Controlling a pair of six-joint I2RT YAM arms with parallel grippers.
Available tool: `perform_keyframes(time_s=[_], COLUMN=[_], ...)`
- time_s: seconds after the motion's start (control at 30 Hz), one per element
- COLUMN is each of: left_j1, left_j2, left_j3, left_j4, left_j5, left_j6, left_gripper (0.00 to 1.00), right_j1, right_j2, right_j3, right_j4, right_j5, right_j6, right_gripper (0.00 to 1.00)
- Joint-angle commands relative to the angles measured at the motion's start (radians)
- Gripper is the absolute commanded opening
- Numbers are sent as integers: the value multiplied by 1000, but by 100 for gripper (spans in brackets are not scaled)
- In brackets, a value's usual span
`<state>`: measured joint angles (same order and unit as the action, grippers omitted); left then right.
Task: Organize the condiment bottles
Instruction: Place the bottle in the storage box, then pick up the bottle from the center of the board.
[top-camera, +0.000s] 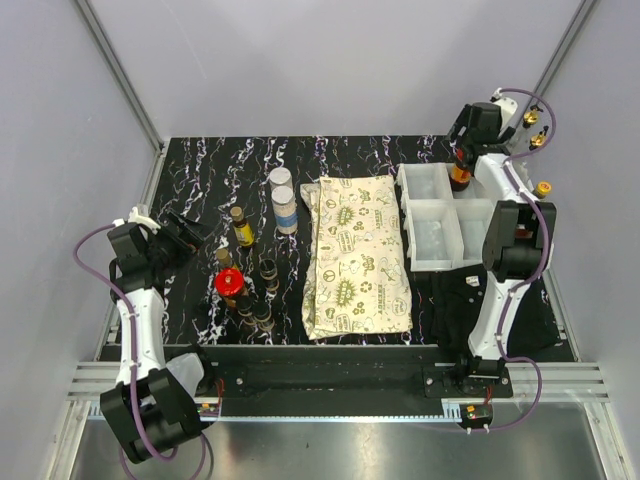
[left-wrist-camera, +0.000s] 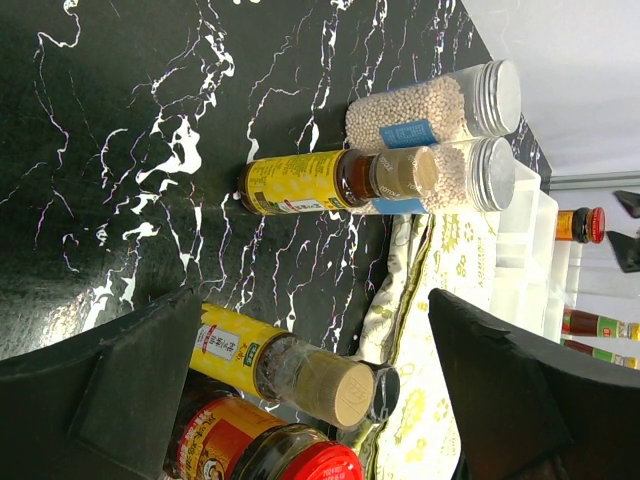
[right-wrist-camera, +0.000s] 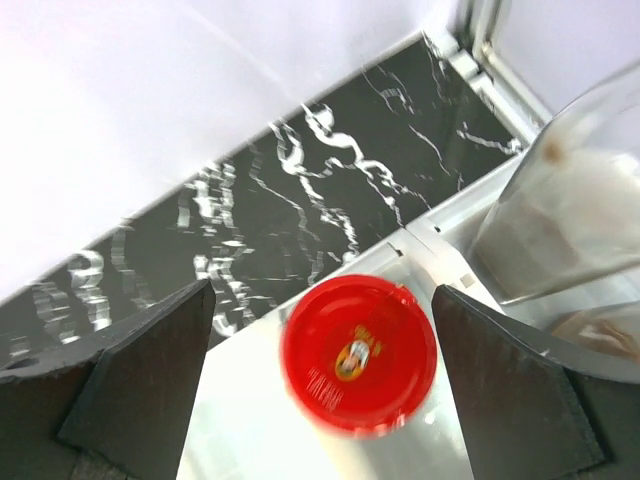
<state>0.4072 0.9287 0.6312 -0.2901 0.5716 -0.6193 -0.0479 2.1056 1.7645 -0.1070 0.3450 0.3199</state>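
Note:
Several condiment bottles stand on the black marbled table left of the cloth: a red-capped jar (top-camera: 229, 283), a yellow-labelled bottle (top-camera: 241, 227) and two clear white-capped jars (top-camera: 283, 197). My left gripper (top-camera: 185, 235) is open just left of them. In its wrist view a gold-capped yellow bottle (left-wrist-camera: 290, 365) and the red-capped jar (left-wrist-camera: 270, 450) lie between the spread fingers, untouched. My right gripper (top-camera: 470, 135) hovers open at the back right over a red-capped bottle (right-wrist-camera: 360, 353) standing in a white bin (top-camera: 425, 180). There is a gap on each side of the cap.
A cream patterned cloth (top-camera: 357, 255) lies mid-table. White compartment bins (top-camera: 440, 235) sit to its right. A few more bottles (top-camera: 543, 188) stand beyond the bins by the right wall. A clear rounded container (right-wrist-camera: 570, 220) rises close to the right gripper.

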Motion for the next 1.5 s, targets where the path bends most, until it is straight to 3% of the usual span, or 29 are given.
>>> perform_keyframes(time_s=[0.0,0.23,0.63,0.87,1.17,1.47], left_j1=[7,5,-5,-41,-134,-143], left_j2=[-39,-71,-136,-151,-209,-258], left_j3=[7,2,7,44,143,235], left_j4=[36,26,11,-23,-119,-211], left_j5=[2,-18,-58,-85,-199,-263], left_j6=[4,10,20,29,84,124], left_gripper=[99,99,99,99,99,98], right_j1=[2,23,307,506,815,1108], right_j2=[-176,-367,-556,-622,-573,-446], right_j3=[-22,-117,-244,-335,-401,-372], right_j4=[3,-77,-201,-186,-65,23], right_j5=[-58,-205,-297,-464,-639,-655], right_j6=[15,-8,-147,-194,-251,-294], right_gripper=[100,100,100,100,100,100])
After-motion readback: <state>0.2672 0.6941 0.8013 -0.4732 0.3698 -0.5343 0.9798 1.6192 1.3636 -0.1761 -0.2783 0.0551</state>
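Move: The other red-lidded jar, the likely next one, stands far across the table: some 55 cm left of the right hand, 34 cm back and about 10 cm lower. A yellow-label bottle stands some 5 cm beyond it; the small dark-capped jar is about 30 cm back and 48 cm left of the hand. The jar just boxed stands almost straight below, some 8 cm down. From the left hand, the other red-lidded jar lies about 9 cm right, 4 cm back and 9 cm down. Heading for the small bottles and the other red-lidded jar, the empty right hand climbs about 13 cm from the boxed jar, then sweeps some 50 cm left and 35 cm back over the cloth, turning about 95 degrees counter-clockwise and sinking, its fingers wide open. The left hand lifts some 8 cm, mostly late, drawing back slightly, also open. ##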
